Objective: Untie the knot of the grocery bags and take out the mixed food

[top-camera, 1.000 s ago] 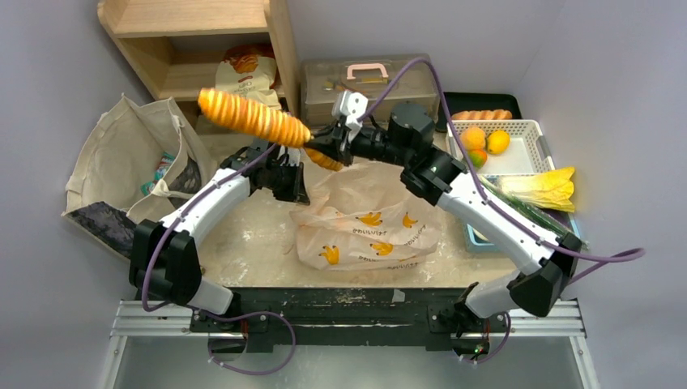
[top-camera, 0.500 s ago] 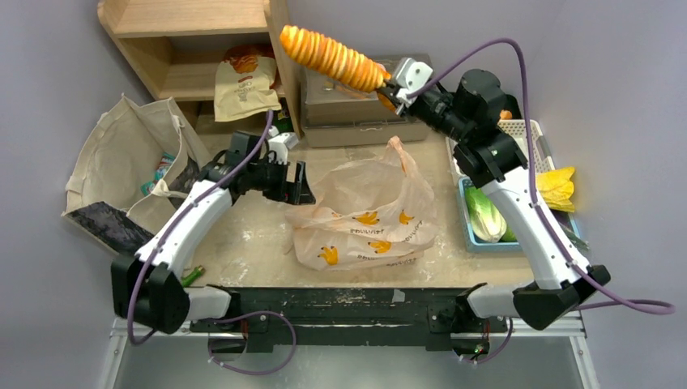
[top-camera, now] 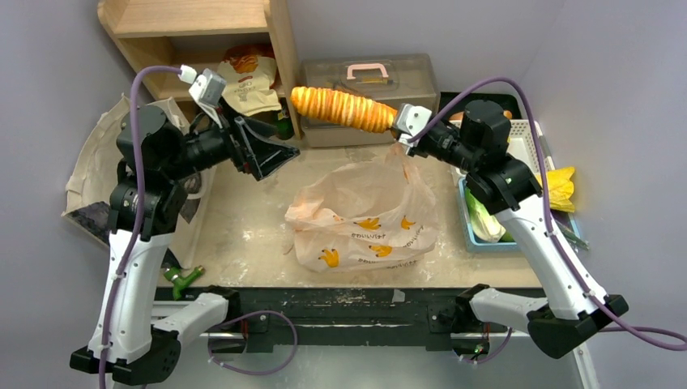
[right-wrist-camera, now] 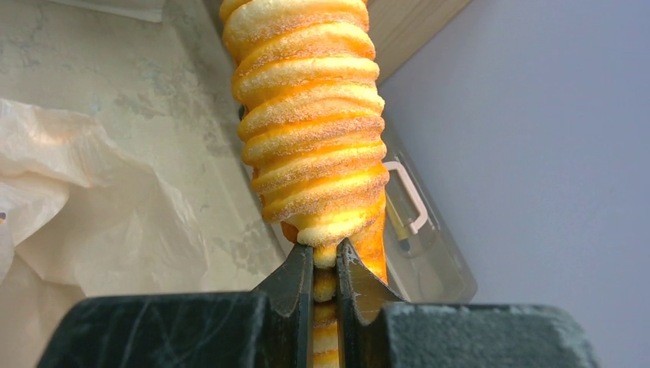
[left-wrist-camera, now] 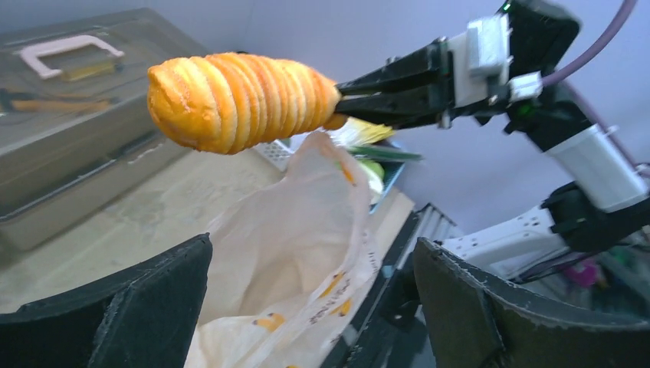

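Note:
The pale-orange grocery bag (top-camera: pixel 364 215) lies slumped on the table's middle, one handle loop standing up; its knot does not show. My right gripper (top-camera: pixel 397 123) is shut on the thin end of a long orange spiral-ridged food (top-camera: pixel 340 108), held level in the air above the bag's far side. The right wrist view shows both jaws (right-wrist-camera: pixel 325 257) pinching that food (right-wrist-camera: pixel 306 115). My left gripper (top-camera: pixel 279 158) is raised at the left, open and holding nothing. In its wrist view (left-wrist-camera: pixel 313 253) the bag (left-wrist-camera: pixel 299 230) lies below and the spiral food (left-wrist-camera: pixel 238 100) hangs ahead.
A wooden shelf (top-camera: pixel 194 40) with a paper bread bag (top-camera: pixel 247 77) stands back left, beside a grey toolbox (top-camera: pixel 369 81). A canvas tote (top-camera: pixel 97 162) sits left. At right are a white basket (top-camera: pixel 526 138), a blue tray (top-camera: pixel 478 235) with greens and a yellow-green cabbage (top-camera: pixel 559 190).
My left gripper opened and its arm rose and pulled back to the left, away from the bag. My right arm swung the spiral food rightward, now level before the toolbox.

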{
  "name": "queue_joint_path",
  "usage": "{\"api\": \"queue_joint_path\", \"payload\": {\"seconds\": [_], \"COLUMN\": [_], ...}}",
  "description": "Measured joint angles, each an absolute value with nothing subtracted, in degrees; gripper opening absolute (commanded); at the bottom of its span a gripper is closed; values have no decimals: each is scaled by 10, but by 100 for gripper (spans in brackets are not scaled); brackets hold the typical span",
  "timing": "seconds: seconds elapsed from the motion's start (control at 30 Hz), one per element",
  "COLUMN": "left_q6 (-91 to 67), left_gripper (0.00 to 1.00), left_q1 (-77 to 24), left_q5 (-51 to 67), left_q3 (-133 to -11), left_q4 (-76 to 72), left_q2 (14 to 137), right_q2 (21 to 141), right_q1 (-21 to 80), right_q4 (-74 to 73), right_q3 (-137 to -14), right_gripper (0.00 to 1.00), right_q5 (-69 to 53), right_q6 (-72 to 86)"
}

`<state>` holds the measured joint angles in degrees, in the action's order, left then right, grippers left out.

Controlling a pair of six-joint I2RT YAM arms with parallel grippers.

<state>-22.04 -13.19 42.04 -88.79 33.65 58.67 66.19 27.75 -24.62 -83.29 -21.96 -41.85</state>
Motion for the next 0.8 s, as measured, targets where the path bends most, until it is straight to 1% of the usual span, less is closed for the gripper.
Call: {"api": "queue_joint_path", "payload": {"seconds": [0.07, 0.13, 0.3, 0.53, 0.63, 0.67, 0.7, 0.73, 0.8], "left_q6": [-276, -317, -390, -440, -449, -453, -458, -462, -474], "left_gripper": [100, 97, 91, 92, 91, 88, 82, 70, 55], "left_q1": [-132, -132, -123, -116, -116, -116, -116, -116, -116], "left_q5": [443, 455, 442, 423, 422, 423, 426, 430, 439], "left_q3": [-896, -906, -904, -889, -889, -889, -889, -889, -889], "left_q4": [310, 297, 296, 304, 298, 293, 287, 280, 265], "left_q2": [595, 618, 673, 683, 685, 686, 688, 691, 699], "right_q2": [660, 657, 651, 644, 645, 646, 646, 648, 653], "right_q1": [277, 277, 277, 277, 279, 280, 281, 283, 287], "right_q4": [-249, -251, -255, -246, -244, -244, -244, -244, -240], "right_q3": [-824, -813, -800, -794, -794, -794, -794, -794, -794], "right_gripper": [0, 0, 0, 0, 0, 0, 0, 0, 0], "right_q5": [-222, -226, -238, -255, -265, -267, -269, -272, -279], "right_q6": [-426, -434, -447, -455, -462, -464, -466, -470, -474]}}
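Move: The long twisted bread is in my right fingers, its middle about 10 cm left and 3 ahead of that hand and roughly level. My open left fingers are some 21 cm left and 5 back from it. From my left hand the bread's middle is about 8 cm ahead, 11 right and 2 above; the grocery bag is 15 cm back, 16 right and 32 lower, the toolbox 14 ahead, 17 right and 29 lower. My left hand rises slightly, then swings forward about 6 cm and dips below its starting height, rolling some 30 degrees around its finger line to bring the open fingers either side of the bread's free end; there it slows and the fingers just begin to close. My right hand keeps its grip, sinks 2 cm, eases left and back, and turns slightly counter-clockwise to present that end. ##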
